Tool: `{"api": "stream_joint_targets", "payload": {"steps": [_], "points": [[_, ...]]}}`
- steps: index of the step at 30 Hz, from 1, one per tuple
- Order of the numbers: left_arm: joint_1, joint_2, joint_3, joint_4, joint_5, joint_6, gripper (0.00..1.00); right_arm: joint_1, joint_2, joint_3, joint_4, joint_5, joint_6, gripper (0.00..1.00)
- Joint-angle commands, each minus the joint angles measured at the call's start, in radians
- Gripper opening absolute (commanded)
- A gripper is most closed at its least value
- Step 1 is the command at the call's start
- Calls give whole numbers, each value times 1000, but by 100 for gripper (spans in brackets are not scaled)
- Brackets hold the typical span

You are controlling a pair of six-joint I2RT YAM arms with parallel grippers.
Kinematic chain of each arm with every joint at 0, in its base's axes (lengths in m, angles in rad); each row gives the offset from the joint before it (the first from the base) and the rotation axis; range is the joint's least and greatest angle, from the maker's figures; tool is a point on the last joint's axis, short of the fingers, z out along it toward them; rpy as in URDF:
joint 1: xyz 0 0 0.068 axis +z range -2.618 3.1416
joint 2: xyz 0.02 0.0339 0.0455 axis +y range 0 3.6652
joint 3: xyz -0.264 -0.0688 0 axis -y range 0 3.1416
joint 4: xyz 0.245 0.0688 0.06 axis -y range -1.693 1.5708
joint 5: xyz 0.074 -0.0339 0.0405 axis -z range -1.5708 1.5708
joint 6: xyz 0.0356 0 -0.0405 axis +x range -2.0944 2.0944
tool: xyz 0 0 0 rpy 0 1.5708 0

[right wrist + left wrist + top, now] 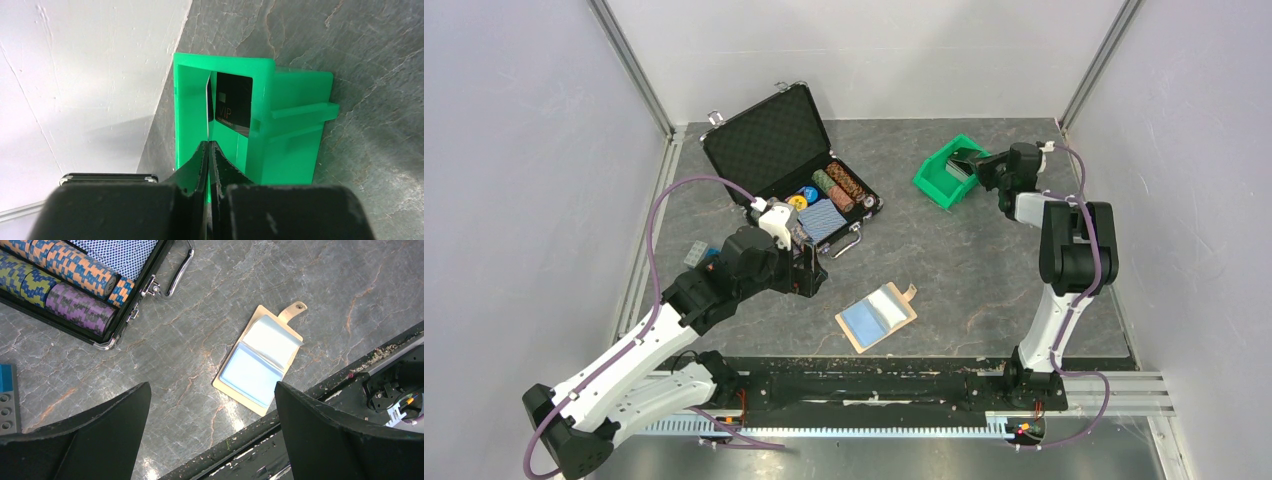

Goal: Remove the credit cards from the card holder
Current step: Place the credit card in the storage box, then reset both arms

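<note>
The tan card holder (pixel 876 316) (pixel 235 388) lies spread open near the table's front edge, tab pointing away. An empty light blue sleeve shows on its near side. My left gripper (pixel 810 270) (pixel 212 390) hangs open above the bare table, just left of the holder and apart from it. My right gripper (pixel 977 166) (pixel 208 145) is shut at the mouth of the green bin (pixel 939 180) (pixel 295 130), and a thin light card (pixel 207 110) seen edge-on runs from its fingertips into the bin. A black card marked VIP (pixel 233 102) stands inside the bin.
The open black chip case (pixel 769 135) with rows of poker chips (pixel 75 270) and a blue patterned block (pixel 822 218) sits at the back left. A blue and grey block (pixel 6 400) lies left of my left arm. The black front rail (pixel 280 440) runs just below the holder.
</note>
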Motion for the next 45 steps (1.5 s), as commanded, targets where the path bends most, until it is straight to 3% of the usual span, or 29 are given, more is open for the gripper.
{"api": "stream_joint_targets", "payload": {"steps": [1, 9, 16, 32, 39, 42, 45], "points": [[3, -13, 12, 36, -11, 48, 100, 8, 12, 45, 1, 51, -5, 0], [3, -14, 12, 37, -12, 48, 100, 11, 5, 41, -10, 72, -12, 0], [3, -15, 10, 36, -14, 48, 100, 11, -14, 71, -52, 95, -38, 25], [4, -27, 5, 37, -3, 45, 100, 6, -191, 143, -247, 166, -96, 35], [5, -27, 13, 33, 18, 46, 100, 22, -317, 135, -334, 12, -288, 42], [5, -45, 9, 34, 9, 44, 100, 32, -412, 89, -360, -85, -413, 52], [4, -59, 7, 31, 3, 36, 100, 54, -526, 70, -495, -107, -575, 73]]}}
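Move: The right hand's shut fingers still pinch the credit card's near edge, inside the green storage box. The cards already there lie about 2 cm ahead, 2 cm left and some 5 cm below; the box's middle is roughly 2 cm back, 4 cm left and 6 cm down. The poker case's tray stands some 36 cm left and 11 cm back. From the left hand the stacked cards are about 34 cm ahead, 33 cm right and 15 cm lower. Barely sinking at first, the right hand eases about a centimetre to its right as its fingers begin to part and let go of the card. It then climbs about 13 cm out of the green box, fingers opening to over half, and draws back some 4 cm late in the rise while the wrist rolls about 15 degrees, left side down. ##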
